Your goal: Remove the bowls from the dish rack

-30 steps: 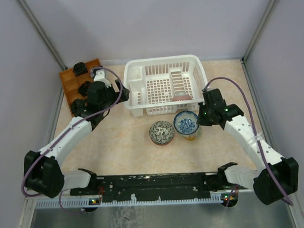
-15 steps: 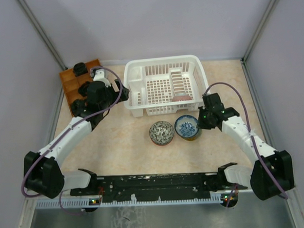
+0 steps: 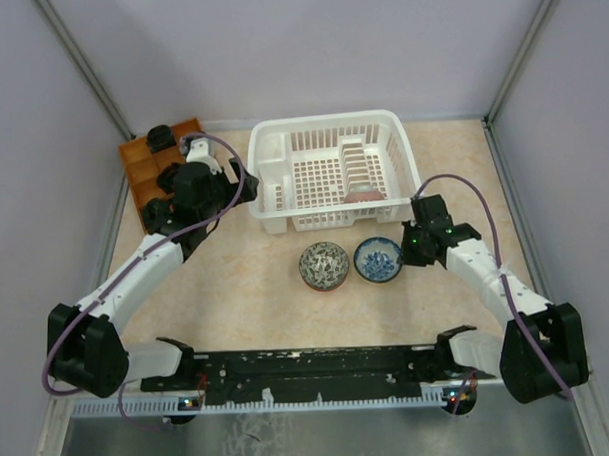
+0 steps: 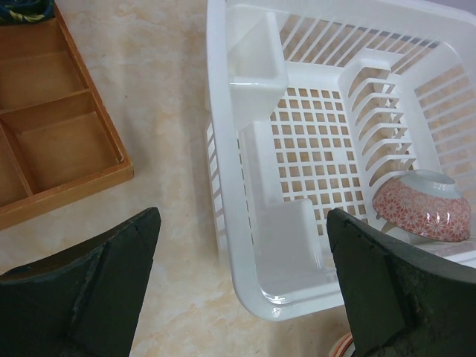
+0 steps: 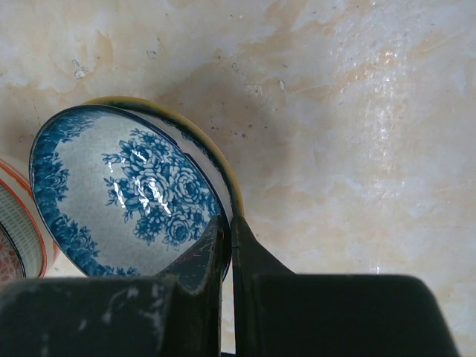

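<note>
The white dish rack [image 3: 282,149] [image 4: 245,178] stands at the back of the table. An orange-red patterned bowl [image 3: 363,196] [image 4: 424,212] leans in its front right part. In front of the rack a dark grey-and-white bowl [image 3: 324,264] sits on the table, and a blue-flowered bowl [image 3: 378,259] [image 5: 126,193] rests beside it. My right gripper [image 3: 410,246] [image 5: 230,230] is shut on the blue bowl's rim, one finger inside and one outside. My left gripper [image 3: 211,181] [image 4: 242,279] hangs open above the rack's left front corner, holding nothing.
An orange-brown compartment tray [image 3: 142,169] [image 4: 52,149] with small dark items lies at the back left, close to the left arm. Grey walls close in both sides and the back. An orange-rimmed bowl edge [image 5: 18,238] shows left of the blue bowl.
My right gripper has carried the blue bowl slightly forward and down, setting it into a yellow-rimmed bowl beside the grey-and-white bowl. The left arm has not moved.
</note>
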Robot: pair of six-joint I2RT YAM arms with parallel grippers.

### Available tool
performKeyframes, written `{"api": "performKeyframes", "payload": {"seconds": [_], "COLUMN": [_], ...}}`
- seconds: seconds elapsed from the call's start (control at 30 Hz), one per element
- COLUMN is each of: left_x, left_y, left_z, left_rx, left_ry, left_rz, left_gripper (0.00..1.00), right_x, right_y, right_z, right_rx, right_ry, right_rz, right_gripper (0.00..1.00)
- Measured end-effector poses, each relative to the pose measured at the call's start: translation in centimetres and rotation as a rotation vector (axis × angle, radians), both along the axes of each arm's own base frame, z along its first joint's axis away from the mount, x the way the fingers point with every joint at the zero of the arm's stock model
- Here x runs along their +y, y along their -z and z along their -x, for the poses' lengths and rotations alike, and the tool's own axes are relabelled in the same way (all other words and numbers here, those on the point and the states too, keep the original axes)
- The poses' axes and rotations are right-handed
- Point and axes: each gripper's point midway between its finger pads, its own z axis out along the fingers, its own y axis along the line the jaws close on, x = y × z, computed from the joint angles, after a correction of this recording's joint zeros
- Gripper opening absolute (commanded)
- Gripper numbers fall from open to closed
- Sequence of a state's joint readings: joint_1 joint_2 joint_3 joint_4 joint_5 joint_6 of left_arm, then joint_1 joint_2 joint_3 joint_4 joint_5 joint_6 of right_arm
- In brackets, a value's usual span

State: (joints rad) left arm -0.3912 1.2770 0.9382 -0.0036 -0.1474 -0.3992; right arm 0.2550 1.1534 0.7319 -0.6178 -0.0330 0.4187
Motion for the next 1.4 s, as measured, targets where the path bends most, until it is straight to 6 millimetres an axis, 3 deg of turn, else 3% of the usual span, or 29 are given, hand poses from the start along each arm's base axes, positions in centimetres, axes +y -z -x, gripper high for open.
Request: {"api": "performKeyframes", "payload": {"seconds": [0.03,0.2,0.37,0.57,0.67,0.83,1.0,1.1,1.2,1.4], "left_x": [0.0,0.0,0.0,0.0,0.0,0.0,0.0,0.0,0.0,-0.2], "left_y": [0.0,0.0,0.0,0.0,0.0,0.0,0.0,0.0,0.1,0.2], "left_z": [0.0,0.0,0.0,0.0,0.0,0.0,0.0,0.0,0.0,-0.4], "left_rx": [0.0,0.0,0.0,0.0,0.0,0.0,0.0,0.0,0.001,0.008], "left_ry": [0.0,-0.001,-0.002,-0.002,-0.002,-0.002,-0.002,-0.002,-0.002,-0.001], "left_rz": [0.0,0.0,-0.001,-0.001,-0.001,-0.001,0.0,0.0,-0.001,-0.004], "left_gripper": [0.99,0.99,0.99,0.99,0.99,0.99,0.99,0.99,0.99,0.99], "right_x": [-0.1,0.0,0.1,0.1,-0.2,-0.8,-1.0,-0.7,0.0,2.0], "right_y": [0.1,-0.1,-0.7,-1.7,-3.5,-8.8,-12.9,-15.1,-16.9,-16.9], "right_z": [0.1,0.1,-0.1,0.0,-0.2,-1.3,-2.4,-4.1,-7.4,-14.6], "right_rx": [0.001,-0.004,-0.029,-0.047,-0.088,-0.228,-0.338,-0.372,-0.381,-0.343], "right_ry": [0.002,0.005,0.004,0.003,0.01,-0.001,-0.036,-0.06,-0.078,-0.119], "right_rz": [-0.003,-0.016,-0.035,-0.038,-0.03,-0.004,0.014,0.027,0.045,0.122], "right_gripper": [0.0,0.24,0.38,0.42,0.5,0.67,0.72,0.74,0.79,0.82]}}
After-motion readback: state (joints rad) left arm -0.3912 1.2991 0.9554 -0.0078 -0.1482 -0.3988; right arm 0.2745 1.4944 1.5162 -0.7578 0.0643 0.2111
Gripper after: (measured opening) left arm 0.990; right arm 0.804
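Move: The right gripper is still shut on the right rim of the blue flowered bowl, whose middle lies about 6 cm to its left and 3 cm lower. The pink bowl is some 16 cm ahead and 8 cm left, about level in height. The black-patterned bowl sits 18 cm left and 1 cm back, and the dish rack's middle 21 cm ahead, 15 cm left. From the left gripper, the pink bowl is roughly 24 cm right, 3 cm ahead, 16 cm below. Open the right fingers to let go of the blue bowl's rim where it stands, then lift clear, tipping the fingers up some 20 degrees. After rising about 13 cm, sweep forward about 12 cm over the rack's near rim while climbing a little more, and keep opening to nearly wide, ending high above the rack's near right part. ##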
